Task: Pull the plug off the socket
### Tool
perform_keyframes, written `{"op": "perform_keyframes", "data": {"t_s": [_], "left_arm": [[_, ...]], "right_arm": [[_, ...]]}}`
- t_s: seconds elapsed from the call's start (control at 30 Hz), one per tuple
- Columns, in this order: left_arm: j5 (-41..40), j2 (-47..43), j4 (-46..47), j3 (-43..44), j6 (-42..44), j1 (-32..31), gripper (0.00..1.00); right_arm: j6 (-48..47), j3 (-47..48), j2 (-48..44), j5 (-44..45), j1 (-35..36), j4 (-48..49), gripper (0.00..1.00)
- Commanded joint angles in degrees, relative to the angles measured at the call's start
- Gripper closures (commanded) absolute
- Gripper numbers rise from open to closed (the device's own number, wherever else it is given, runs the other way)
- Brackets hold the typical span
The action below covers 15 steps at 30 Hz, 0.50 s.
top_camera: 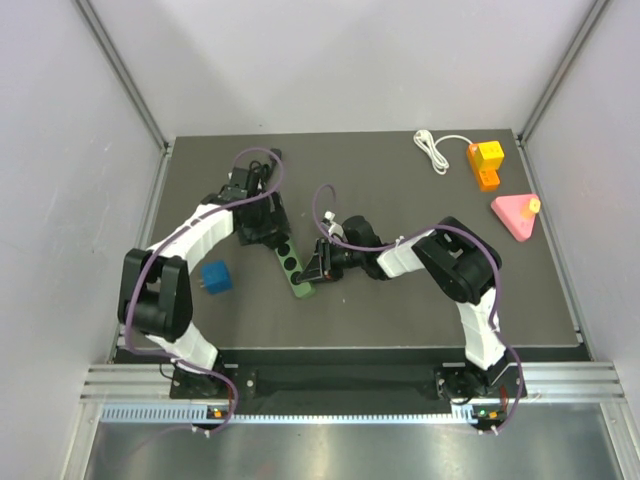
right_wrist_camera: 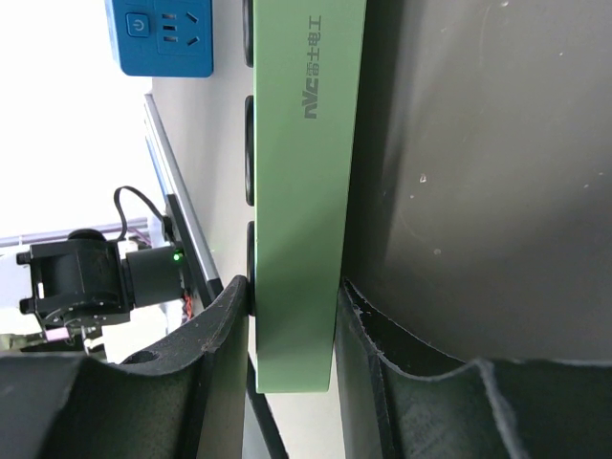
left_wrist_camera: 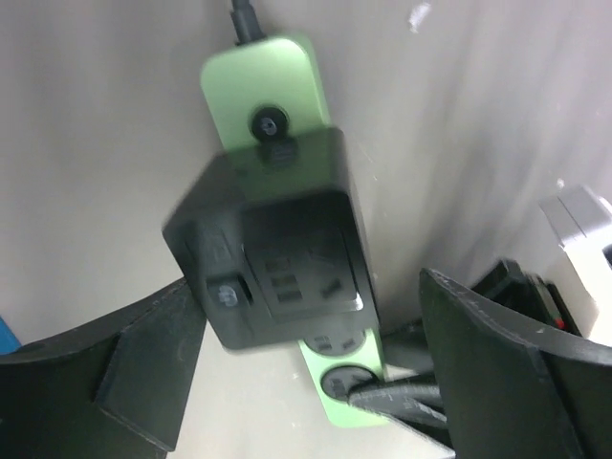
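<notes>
The socket is a green power strip [top_camera: 297, 272] lying diagonally mid-table, also seen in the left wrist view [left_wrist_camera: 263, 81] and the right wrist view [right_wrist_camera: 301, 191]. A black cube-shaped plug [left_wrist_camera: 277, 249] sits over its middle, slightly blurred. My left gripper [left_wrist_camera: 306, 354] is open and straddles the plug; the left finger [left_wrist_camera: 143, 363] is near the plug's lower corner and the right finger [left_wrist_camera: 497, 373] stands clear of it. My right gripper [right_wrist_camera: 292, 335] is shut on the near end of the strip, one finger on each broad face.
A black cord [left_wrist_camera: 244, 19] leaves the strip's far end. A blue socket cube [top_camera: 216, 278] lies left of the strip. At the back right are a coiled white cable [top_camera: 433, 150], an orange block [top_camera: 486, 163] and a pink triangle [top_camera: 516, 215].
</notes>
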Motion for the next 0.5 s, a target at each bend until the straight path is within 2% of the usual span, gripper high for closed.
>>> {"op": "perform_keyframes", "data": {"t_s": [0.0, 0.13, 0.17, 0.23, 0.33, 0.37, 0.4, 0.43, 0.47], "left_arm": [[-0.7, 2.7, 0.8, 3.0, 1.6, 0.5, 0.10], [0.5, 4.2, 1.3, 3.0, 2.7, 0.9, 0.28], [0.7, 4.5, 1.3, 3.1, 2.9, 0.9, 0.38], [1.0, 4.9, 1.5, 3.2, 3.0, 1.0, 0.43], [1.1, 5.2, 1.5, 3.0, 3.3, 1.0, 0.57], [1.9, 5.1, 1.0, 3.2, 3.3, 1.0, 0.66], [2.6, 4.7, 0.8, 3.3, 3.2, 1.1, 0.89], [3.4, 4.3, 0.6, 3.3, 3.1, 1.1, 1.00], [4.4, 3.7, 0.6, 2.9, 2.9, 1.1, 1.00]], "right_arm": [[-7.2, -1.7, 2.4, 7.9, 1.3, -9.9, 0.90], [-7.3, -1.4, 2.0, 8.0, 1.5, -10.3, 0.87], [-7.4, -1.1, 2.0, 8.0, 1.5, -10.3, 0.86], [-7.5, -0.9, 1.8, 8.1, 1.7, -10.7, 0.85], [-7.9, -0.3, 1.8, 8.0, 1.7, -11.5, 0.82], [-7.9, 0.1, 1.8, 8.0, 1.7, -11.9, 0.79], [-8.5, 0.5, 1.6, 8.0, 1.7, -12.7, 0.77], [-8.6, 0.7, 1.6, 8.0, 1.8, -13.1, 0.75], [-8.9, 1.8, 1.3, 8.1, 1.8, -13.5, 0.67]]}}
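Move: The black plug sits just below my open left fingers, about 2 cm down and 1 cm farther out, already nearly between them. Under it is the green socket strip, its middle some 5 cm back, 3 cm to the right and 6 cm down. The blue plug lies around 10 cm back and 13 cm left, the black cable coil 12 cm ahead and 3 cm left. From my right hand, the black plug is about 11 cm ahead, 7 cm left and 4 cm higher. I sink my left hand about 2 cm over the black plug with hardly any tilt, close the fingers from wide open until they stop against its two sides, then stay there with the plug pinched. My right hand stays put and keeps its grip on the near end of the green strip. ##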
